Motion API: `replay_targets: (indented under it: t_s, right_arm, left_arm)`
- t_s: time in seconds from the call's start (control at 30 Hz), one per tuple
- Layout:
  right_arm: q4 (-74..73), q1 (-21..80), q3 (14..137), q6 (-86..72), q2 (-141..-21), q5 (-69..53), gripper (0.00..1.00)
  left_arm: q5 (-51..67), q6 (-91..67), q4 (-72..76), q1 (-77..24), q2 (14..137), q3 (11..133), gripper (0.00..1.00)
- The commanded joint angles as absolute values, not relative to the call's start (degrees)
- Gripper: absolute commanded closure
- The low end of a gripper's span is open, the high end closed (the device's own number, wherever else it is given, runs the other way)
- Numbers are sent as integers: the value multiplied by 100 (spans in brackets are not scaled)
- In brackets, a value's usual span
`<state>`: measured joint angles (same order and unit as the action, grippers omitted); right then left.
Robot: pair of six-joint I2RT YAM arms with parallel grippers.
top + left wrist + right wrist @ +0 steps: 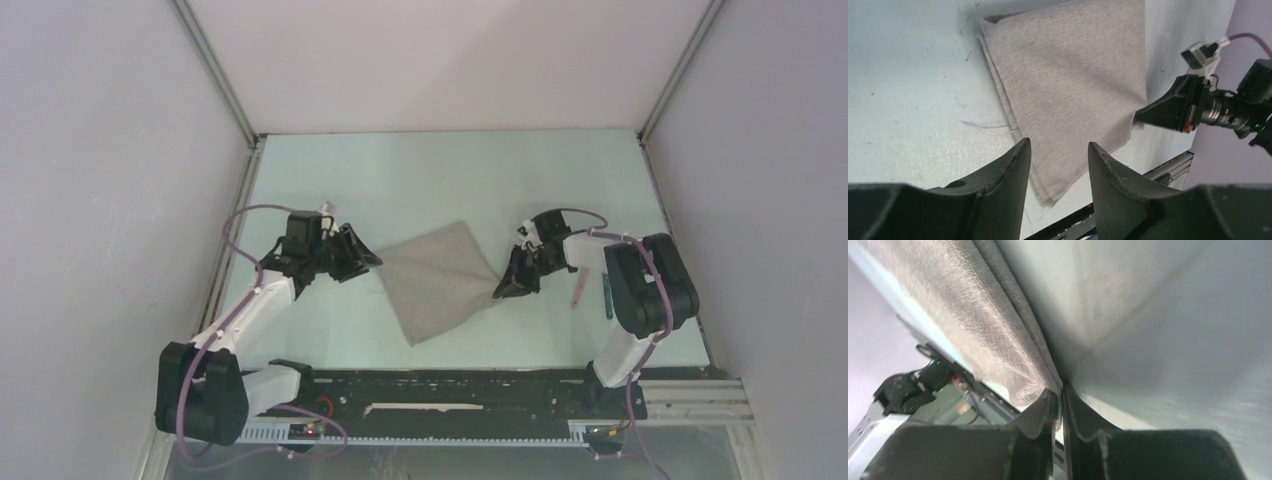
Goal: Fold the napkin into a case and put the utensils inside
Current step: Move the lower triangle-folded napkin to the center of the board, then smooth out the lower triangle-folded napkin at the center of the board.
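The taupe-grey napkin (pixel 437 280) lies on the table as a diamond, doubled over at its edges (pixel 1068 85). My right gripper (pixel 499 290) is shut on the napkin's right corner (pixel 1023 360), the cloth pinched between its tips (pixel 1061 390). My left gripper (pixel 372 258) is open at the napkin's left corner, its fingers (pixel 1020 155) hovering well above the cloth without touching it. Two utensils lie beside the right forearm: a pale pink handle (pixel 579 288) and a dark teal handle (pixel 607 295).
White walls close the table (pixel 440 170) in at the back and both sides. A black rail (pixel 450 385) with the arm bases runs along the near edge. The right arm's wrist camera (pixel 1228 107) shows in the left wrist view.
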<state>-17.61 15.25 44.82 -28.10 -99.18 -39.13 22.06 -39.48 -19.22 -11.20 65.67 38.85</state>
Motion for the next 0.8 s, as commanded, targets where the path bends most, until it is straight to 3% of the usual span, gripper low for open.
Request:
replay_targets:
  t_s: [0.0, 0.2, 0.3, 0.53, 0.77]
  right_arm:
    - [-3067, 1072, 5132, -1935, -10067, -2968, 79]
    - [-3582, 1162, 6021, -2008, -9437, -1646, 46]
    - [-3797, 1541, 6372, -1990, -8906, -992, 36]
    - [-4362, 3460, 6728, -2081, -8638, 1000, 31]
    - [-3946, 5658, 7463, -2527, -9760, 1112, 33]
  left_arm:
    - [2532, -3691, -1773, -972, 6449, 3937, 49]
    - [2635, -3655, -1714, -917, 6399, 3800, 49]
    - [2632, -3585, -1715, -851, 6385, 3779, 49]
    - [2669, -3571, -1607, -708, 6621, 3814, 47]
    - [2653, -3621, -1628, -353, 6495, 3788, 46]
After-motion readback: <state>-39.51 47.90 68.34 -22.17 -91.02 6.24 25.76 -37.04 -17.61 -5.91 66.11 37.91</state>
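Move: The folded napkin's right-hand corner is still pinched in the right fingers, almost on the board; its middle lies about 13 cm left of that hand and 3 cm farther out. On the other side, the pink-handled fork is roughly 19 cm right and 5 cm ahead, with the teal-handled utensil some 24 cm right and 4 cm ahead. From the idle left hand, the napkin's middle is about 12 cm to the right, level fore and aft, and 11 cm below. The napkin's corner is let go as the right fingers open wide while the hand sweeps low, forward and right, about 5 cm each way. The hand then rises some 10 cm and swings back and left, ending open above the napkin's right half and sinking slightly at the last, the wrist turned by roughly 50 degrees. ##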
